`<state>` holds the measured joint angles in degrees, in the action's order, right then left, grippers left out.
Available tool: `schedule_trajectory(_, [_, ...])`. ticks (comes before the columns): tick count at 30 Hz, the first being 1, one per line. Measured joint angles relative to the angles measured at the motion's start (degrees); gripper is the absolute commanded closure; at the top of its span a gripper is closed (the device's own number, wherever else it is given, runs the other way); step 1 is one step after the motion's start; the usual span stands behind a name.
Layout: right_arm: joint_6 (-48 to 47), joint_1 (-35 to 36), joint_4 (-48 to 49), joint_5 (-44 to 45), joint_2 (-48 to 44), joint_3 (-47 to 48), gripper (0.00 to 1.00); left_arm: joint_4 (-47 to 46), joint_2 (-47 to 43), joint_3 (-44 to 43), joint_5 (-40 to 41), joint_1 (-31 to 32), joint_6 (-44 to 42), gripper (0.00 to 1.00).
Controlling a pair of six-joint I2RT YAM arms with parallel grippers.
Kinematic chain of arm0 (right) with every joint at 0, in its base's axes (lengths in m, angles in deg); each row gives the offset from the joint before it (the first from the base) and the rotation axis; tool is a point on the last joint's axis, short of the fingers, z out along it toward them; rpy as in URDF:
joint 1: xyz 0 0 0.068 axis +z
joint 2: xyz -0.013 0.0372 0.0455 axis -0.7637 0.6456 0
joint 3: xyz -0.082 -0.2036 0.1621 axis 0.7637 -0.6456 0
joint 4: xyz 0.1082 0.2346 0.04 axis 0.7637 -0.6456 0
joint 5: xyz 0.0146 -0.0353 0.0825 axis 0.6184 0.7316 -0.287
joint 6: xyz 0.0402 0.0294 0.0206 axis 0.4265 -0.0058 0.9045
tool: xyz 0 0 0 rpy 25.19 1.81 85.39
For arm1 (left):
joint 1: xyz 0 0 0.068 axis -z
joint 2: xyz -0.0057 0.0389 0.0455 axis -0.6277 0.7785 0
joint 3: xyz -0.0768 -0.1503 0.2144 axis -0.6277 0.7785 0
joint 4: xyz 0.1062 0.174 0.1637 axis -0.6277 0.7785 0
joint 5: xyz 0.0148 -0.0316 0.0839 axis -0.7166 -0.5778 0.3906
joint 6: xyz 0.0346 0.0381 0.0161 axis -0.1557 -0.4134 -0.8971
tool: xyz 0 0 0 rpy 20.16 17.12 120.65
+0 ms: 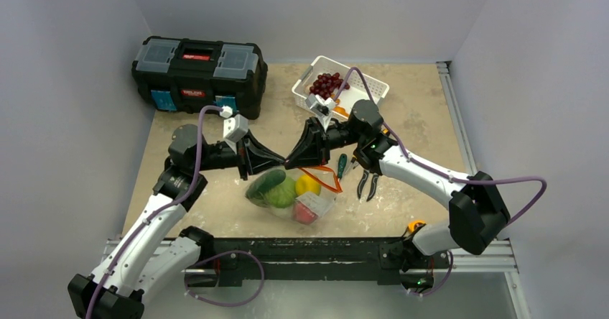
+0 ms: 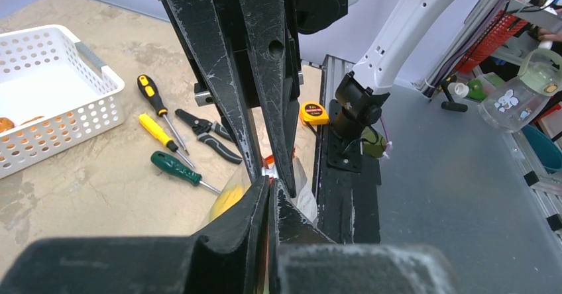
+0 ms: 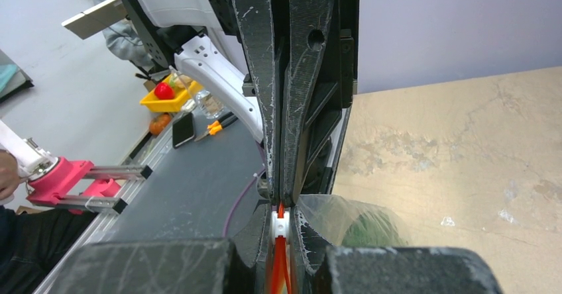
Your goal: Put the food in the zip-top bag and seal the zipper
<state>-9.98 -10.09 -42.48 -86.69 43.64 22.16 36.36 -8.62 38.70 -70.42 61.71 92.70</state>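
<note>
The zip-top bag [image 1: 293, 197] hangs from both grippers. Inside it show the food: a dark cucumber [image 1: 264, 183], a green cabbage [image 1: 284, 192], a yellow citrus [image 1: 308, 185] and a pink peach [image 1: 304, 213]. Its orange-red zipper [image 1: 324, 177] rises to where the two grippers meet tip to tip. My left gripper [image 2: 273, 187] is shut on the zipper strip's end. My right gripper [image 3: 281, 216] is shut on the white slider [image 3: 280, 226], with the orange strip [image 3: 280, 267] running back between its fingers.
A black toolbox [image 1: 197, 71] stands at the back left. A white slotted basket [image 1: 359, 82] holding red grapes is at the back middle. Screwdrivers [image 2: 159, 130], pliers [image 2: 213, 136] and a yellow tape measure [image 2: 313, 113] lie right of the bag.
</note>
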Motion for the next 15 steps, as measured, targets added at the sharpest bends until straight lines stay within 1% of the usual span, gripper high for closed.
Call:
schedule_trajectory(1, [0.00,0.00,-0.04,0.00,0.00,0.00,1.00,0.13,0.00,-0.02,0.00,0.00,-0.17,0.88])
schedule_trajectory(2, [0.00,0.00,-0.09,0.02,0.00,0.00,1.00,0.22,0.00,-0.02,0.00,0.00,-0.35,0.82])
schedule_trajectory(4, [0.04,0.00,-0.20,-0.11,0.00,0.00,1.00,0.57,0.00,-0.02,0.09,0.00,-1.05,0.76])
schedule_trajectory(5, [0.04,0.00,-0.20,-0.11,0.00,0.00,1.00,0.68,0.00,-0.04,0.26,-0.07,-1.27,0.75])
schedule_trajectory(11, [0.04,0.13,-0.13,-0.17,0.00,0.39,1.00,2.49,0.02,-0.04,0.63,-0.31,-1.49,0.78])
schedule_trajectory(15, [0.02,0.31,-0.11,0.09,0.00,0.61,1.00,2.73,0.20,-0.04,0.39,-0.31,-1.44,0.82])
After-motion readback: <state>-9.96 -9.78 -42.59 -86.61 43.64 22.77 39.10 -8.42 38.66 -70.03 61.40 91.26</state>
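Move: The left hand goes for the white slider on the orange zipper, which sits about 2 cm to its right, level fore and aft and roughly 1 cm higher; the slider is right at the right hand's fingertips. Below in the bag, seen from the left hand, the cabbage lies some 15 cm down and 4 cm back, with the cucumber about 4 cm left of the cabbage and the yellow fruit about 6 cm right of it. The left fingers let go of their pinch on the zipper edge beside the slider, parting to about a quarter open with their tips on either side of the orange strip, while that hand sinks about 1 cm. The right hand keeps the slider pinched and stays in place, creeping up barely half a centimetre. ##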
